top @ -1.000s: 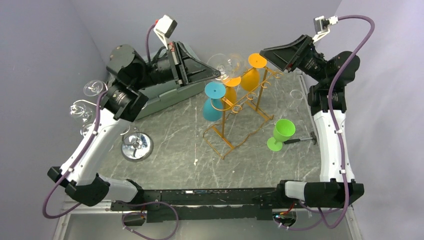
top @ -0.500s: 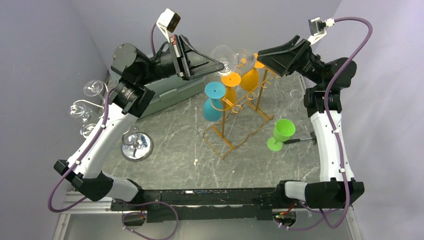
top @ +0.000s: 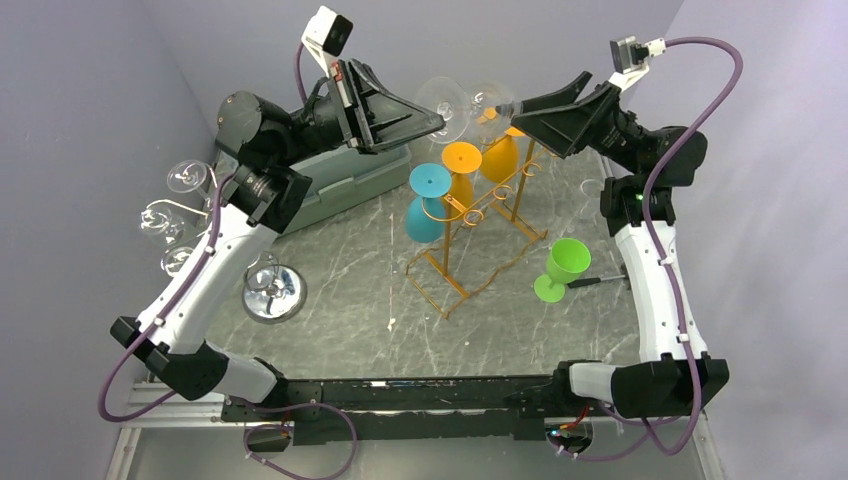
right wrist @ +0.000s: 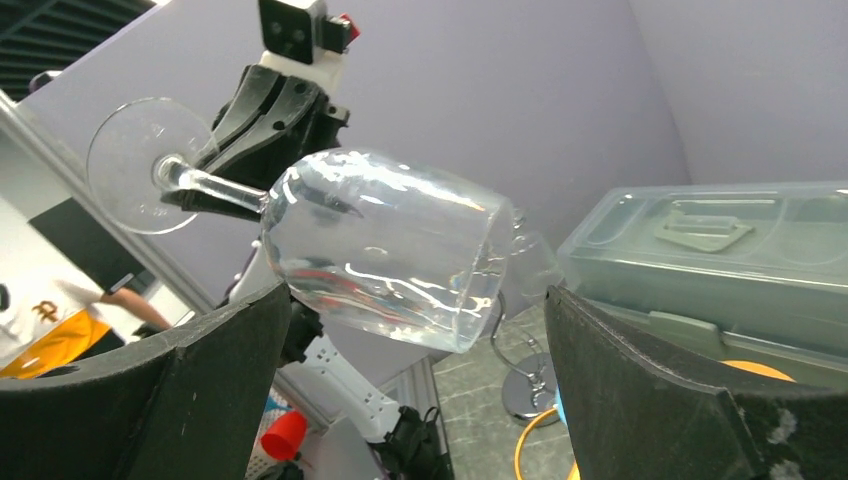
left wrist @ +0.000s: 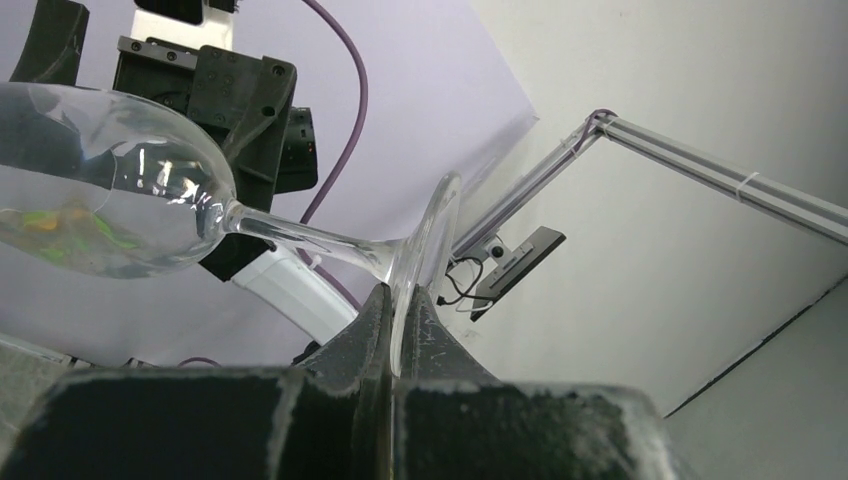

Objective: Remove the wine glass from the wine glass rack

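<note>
A clear wine glass (top: 462,100) hangs on its side in the air above the far end of the golden wire wine glass rack (top: 470,215). My left gripper (top: 438,122) is shut on the edge of its round foot (left wrist: 430,235), the stem and bowl (left wrist: 100,200) reaching away from the fingers (left wrist: 375,320). My right gripper (top: 512,108) faces it from the right, open wide. In the right wrist view the bowl (right wrist: 385,260) lies just ahead of the gap between the two fingers (right wrist: 230,370), touching neither. A teal glass (top: 425,205) and two orange glasses (top: 462,172) hang on the rack.
A green glass (top: 565,265) stands on the table right of the rack, a dark-handled tool (top: 605,280) beside it. A chrome round-based stand (top: 272,292) with clear glasses (top: 175,215) is at the left. A grey-green lidded box (top: 335,185) lies at the back left.
My left arm has lifted the clear glass up. My right gripper has swung left toward the bowl and opened a little wider.
</note>
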Robot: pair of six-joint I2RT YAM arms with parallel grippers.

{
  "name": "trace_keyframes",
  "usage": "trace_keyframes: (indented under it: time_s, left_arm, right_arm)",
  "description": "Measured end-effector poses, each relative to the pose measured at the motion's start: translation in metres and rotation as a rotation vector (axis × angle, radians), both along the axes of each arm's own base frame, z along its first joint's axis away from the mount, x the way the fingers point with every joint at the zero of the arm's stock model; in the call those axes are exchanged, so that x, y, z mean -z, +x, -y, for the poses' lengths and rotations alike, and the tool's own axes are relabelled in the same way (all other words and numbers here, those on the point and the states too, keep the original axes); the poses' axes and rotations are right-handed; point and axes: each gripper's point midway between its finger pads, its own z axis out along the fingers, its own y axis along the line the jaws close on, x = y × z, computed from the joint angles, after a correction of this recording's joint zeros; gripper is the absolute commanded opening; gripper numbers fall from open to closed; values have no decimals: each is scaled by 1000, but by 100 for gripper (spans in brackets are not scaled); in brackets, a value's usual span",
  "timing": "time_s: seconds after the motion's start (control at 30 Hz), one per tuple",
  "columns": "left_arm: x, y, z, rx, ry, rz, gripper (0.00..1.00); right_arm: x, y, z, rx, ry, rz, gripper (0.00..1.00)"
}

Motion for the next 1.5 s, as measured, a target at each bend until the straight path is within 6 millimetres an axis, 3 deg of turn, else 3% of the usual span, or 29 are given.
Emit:
trace_keyframes:
  time_s: [0.4,0.63,0.83,1.33,1.5]
  left_arm:
    - [-14,-7,-5,44,-72,7,0]
    - [-17,-10,-8,76,-107,-14,0]
    - [-21,-12,-11,107,-144,-31,0]
    - [-26,-13,0,162,-212,-65,0]
    - [-30,-16,-2,171,-228,-69,0]
  right_arm:
    - [-12,-27,-11,-98,51,66,98]
    - [-29,-52,-13,-154,101,157,97]
    - [-37,-59,-18,-193,133,201,93]
    - [-52,-59,-15,-260,241,259,71]
    - [-57,-65,-14,-268,254,284,58]
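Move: The held wine glass's bowl is the right hand's aim, about 5 cm to its left, 4 cm back and 3 cm above it. Some 30 cm lower on the rack hang two orange glasses: the far one about 22 cm ahead and 4 cm right of the right hand, the near one 13 cm ahead and 5 cm left. From the left hand, which already pinches the glass's foot, the bowl lies about 7 cm right, 4 cm ahead and 5 cm below. Back some 6 cm and up nearly as much, the right hand swings round to the bowl's open mouth, its fingers tipping upward and turning counter-clockwise, and closes by about a third late on with the rim between them. Meanwhile the left hand keeps its pinch on the foot, rises about 3 cm and tips its fingertips up some 15 degrees while turning slightly clockwise, offering the bowl. ##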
